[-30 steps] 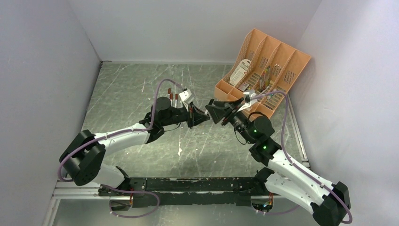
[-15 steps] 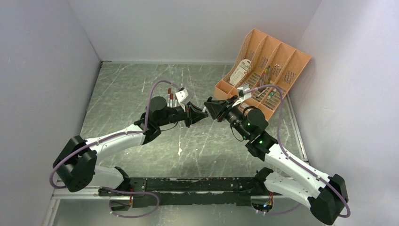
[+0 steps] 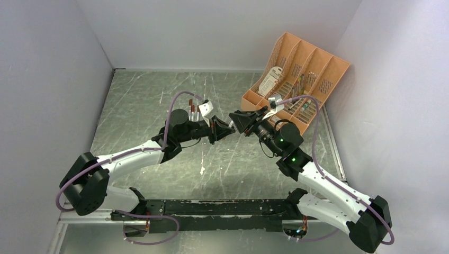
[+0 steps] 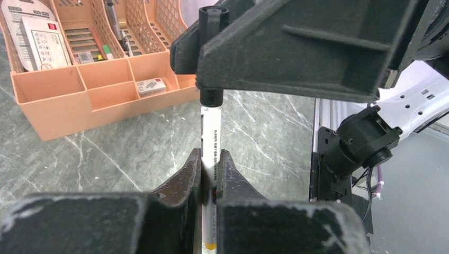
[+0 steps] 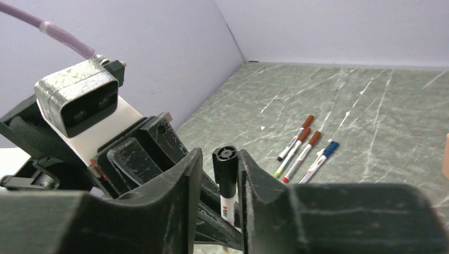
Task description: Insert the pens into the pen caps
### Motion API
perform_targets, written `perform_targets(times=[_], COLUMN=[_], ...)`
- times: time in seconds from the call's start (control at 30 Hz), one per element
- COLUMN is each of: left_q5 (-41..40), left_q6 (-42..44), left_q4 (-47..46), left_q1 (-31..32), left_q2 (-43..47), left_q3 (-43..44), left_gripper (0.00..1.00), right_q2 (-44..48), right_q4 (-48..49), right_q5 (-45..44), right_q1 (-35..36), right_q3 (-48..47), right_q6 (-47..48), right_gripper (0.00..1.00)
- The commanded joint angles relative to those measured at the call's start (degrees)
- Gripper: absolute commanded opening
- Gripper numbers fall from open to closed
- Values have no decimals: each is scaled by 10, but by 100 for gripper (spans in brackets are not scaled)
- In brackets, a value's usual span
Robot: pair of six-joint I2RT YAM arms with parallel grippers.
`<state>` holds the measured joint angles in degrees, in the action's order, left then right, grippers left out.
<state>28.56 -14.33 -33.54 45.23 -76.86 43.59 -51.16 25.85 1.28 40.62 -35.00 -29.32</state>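
Note:
My left gripper (image 4: 210, 159) is shut on the white barrel of a pen (image 4: 212, 132), holding it in the air over the middle of the table. A black pen cap (image 5: 225, 169) sits on the pen's far end. My right gripper (image 5: 219, 156) faces the left one with its jaws on either side of that cap. The cap rests against one finger and a gap shows on the other side. From above, the left gripper (image 3: 224, 129) and the right gripper (image 3: 236, 119) meet tip to tip. Four more pens (image 5: 303, 150) lie on the table with red-brown and blue caps on.
The orange organizer tray (image 3: 310, 61) stands at the back right, tilted against the wall, with cards and small items in its slots. Its low front wall (image 4: 69, 108) is just behind the grippers. Grey walls close in the marbled tabletop (image 3: 137, 106).
Both wrists have shifted slightly. The right jaws have narrowed around the cap. The left grip on the pen is unchanged.

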Motion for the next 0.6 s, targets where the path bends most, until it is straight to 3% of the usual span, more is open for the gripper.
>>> perform_targets(times=[0.0, 0.1, 0.23, 0.57], left_q5=[-2, -4, -6, 11], left_q6=[16, 17, 14, 47], left_q4=[4, 7, -6, 45], left_q1=[6, 8, 8, 8], left_q2=[0, -1, 1, -45], left_q3=[6, 6, 20, 174], left_gripper=[7, 7, 7, 7], right_q2=[-2, -8, -16, -2], right_q4=[17, 26, 14, -11], right_q5=[1, 9, 24, 76], right_q1=[2, 2, 2, 5], right_q3=[-12, -6, 3, 78], right_q6=[1, -7, -18, -54], right_gripper=[23, 0, 0, 0])
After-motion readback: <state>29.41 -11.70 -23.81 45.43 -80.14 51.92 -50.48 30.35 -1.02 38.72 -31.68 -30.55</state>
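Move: The black cap already sits on the upright pen that my left hand holds, about 6 cm above that hand and perhaps 2 cm farther out. It stands right between my right hand's half-open fingers. From my right hand, the four capped pens lie about 20 cm ahead and 14 cm to the left, some 30 cm down. The orange organizer's middle is roughly 20 cm ahead, 25 cm right and 28 cm below. I shut my right fingers round the black cap, easing that hand down and forward by under 1 cm. With the cap pinched, I carry both hands together about 1.5 cm to the right and a little forward, my left keeping its hold on the pen and pushing it up by nearly 1 cm from below, against the cap. ##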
